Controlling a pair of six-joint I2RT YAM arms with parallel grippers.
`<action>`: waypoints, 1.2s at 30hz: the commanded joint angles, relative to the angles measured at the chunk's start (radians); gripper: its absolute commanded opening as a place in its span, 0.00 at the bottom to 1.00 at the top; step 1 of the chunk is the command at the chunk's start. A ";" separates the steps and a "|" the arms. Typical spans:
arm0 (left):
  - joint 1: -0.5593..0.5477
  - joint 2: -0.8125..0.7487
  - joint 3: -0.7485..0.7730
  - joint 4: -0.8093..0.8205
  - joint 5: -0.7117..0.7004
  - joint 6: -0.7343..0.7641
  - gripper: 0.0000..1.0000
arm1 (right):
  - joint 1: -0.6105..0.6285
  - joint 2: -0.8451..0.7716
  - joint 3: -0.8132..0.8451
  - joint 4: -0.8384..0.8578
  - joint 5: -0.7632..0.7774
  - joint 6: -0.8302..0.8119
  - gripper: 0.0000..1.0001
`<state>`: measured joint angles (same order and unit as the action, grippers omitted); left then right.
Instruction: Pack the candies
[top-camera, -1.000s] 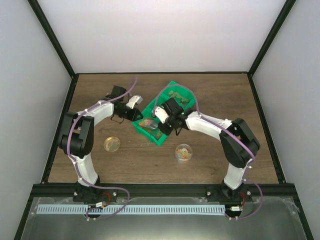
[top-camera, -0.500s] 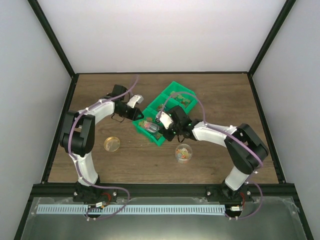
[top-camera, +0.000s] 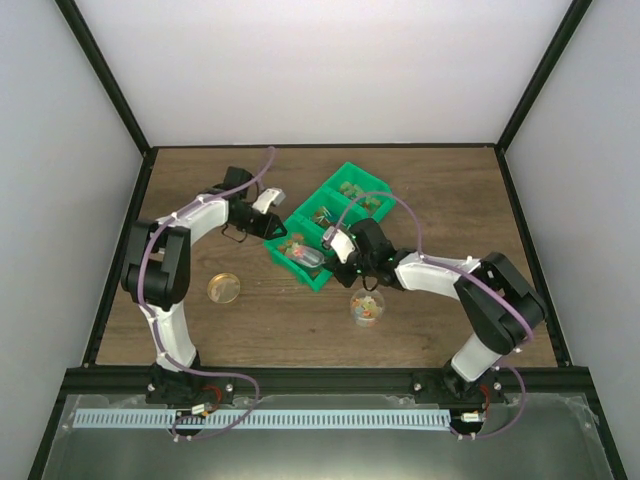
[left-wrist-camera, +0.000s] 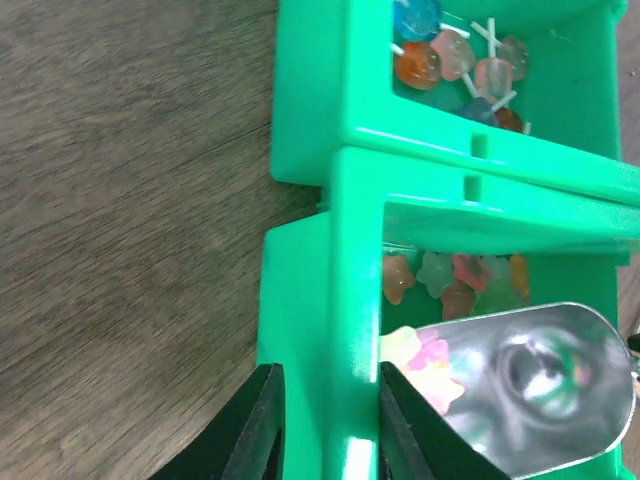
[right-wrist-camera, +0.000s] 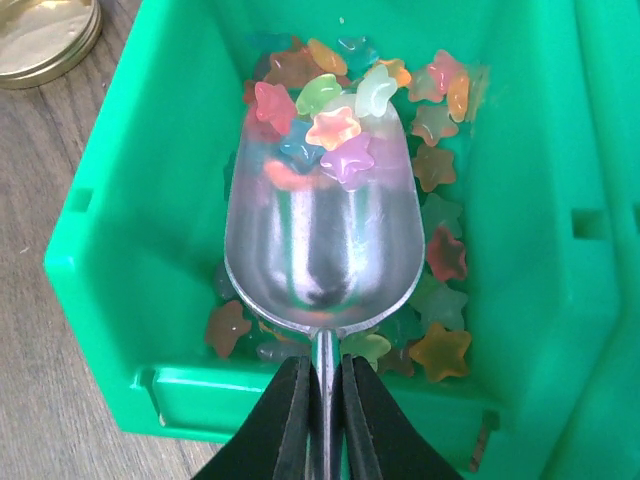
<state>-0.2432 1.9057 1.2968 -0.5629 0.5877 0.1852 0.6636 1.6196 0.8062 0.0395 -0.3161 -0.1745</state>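
Note:
A green divided bin (top-camera: 352, 170) stands mid-table. Its near compartment holds star-shaped candies (right-wrist-camera: 440, 260) in orange, red, yellow and green. My right gripper (right-wrist-camera: 322, 400) is shut on the thin handle of a metal scoop (right-wrist-camera: 320, 250), whose bowl sits low in that compartment. Several candies (right-wrist-camera: 330, 125) are heaped at the bowl's far end. From above, the right gripper (top-camera: 336, 250) is at the bin's near end. My left gripper (left-wrist-camera: 327, 420) straddles the bin's side wall (left-wrist-camera: 345, 300), with its fingers opening. From above, the left gripper (top-camera: 272, 228) meets the bin's left side.
A clear round jar (top-camera: 367, 306) with a few candies inside stands near the bin, under my right forearm. Its gold lid (top-camera: 224, 289) lies flat to the left. Another bin compartment holds lollipop-like sweets (left-wrist-camera: 455, 65).
My right arm has swung toward the near right, drawing the scoop back along the bin's near compartment. The left arm has barely moved.

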 joint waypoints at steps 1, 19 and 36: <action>0.015 0.018 0.037 -0.033 -0.016 -0.011 0.30 | -0.024 -0.058 -0.037 0.089 -0.038 -0.013 0.01; 0.061 -0.013 0.094 -0.056 0.038 -0.056 0.72 | -0.083 -0.262 -0.247 0.380 -0.167 -0.006 0.01; 0.104 -0.029 0.078 -0.044 0.040 -0.060 0.75 | -0.196 -0.394 -0.174 0.092 -0.355 -0.164 0.01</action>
<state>-0.1398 1.9102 1.3911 -0.6220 0.6140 0.1314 0.5335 1.3392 0.5743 0.3454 -0.5541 -0.2043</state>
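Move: The right hand holds the candy-loaded scoop; the glass jar this load goes to lies some 9 cm back and 8 cm to its right, its middle about 4 cm lower. The star candies' compartment is about 6 cm left, 2 cm ahead and 4 cm below; the lollipop compartment some 12 cm ahead and 1 cm left. The left fingers straddle the box rim right at their tips, with the jar roughly 17 cm back and 21 cm right. Upwards by about 8 cm, and some 3 cm to its right, the right hand raises the scoop out of the star compartment, keeping its grip on the handle and tipping the bowl up towards level by roughly 20 degrees. The left hand, already loosening, opens wide, lets go of the rim and backs off left, forward and a little up. ##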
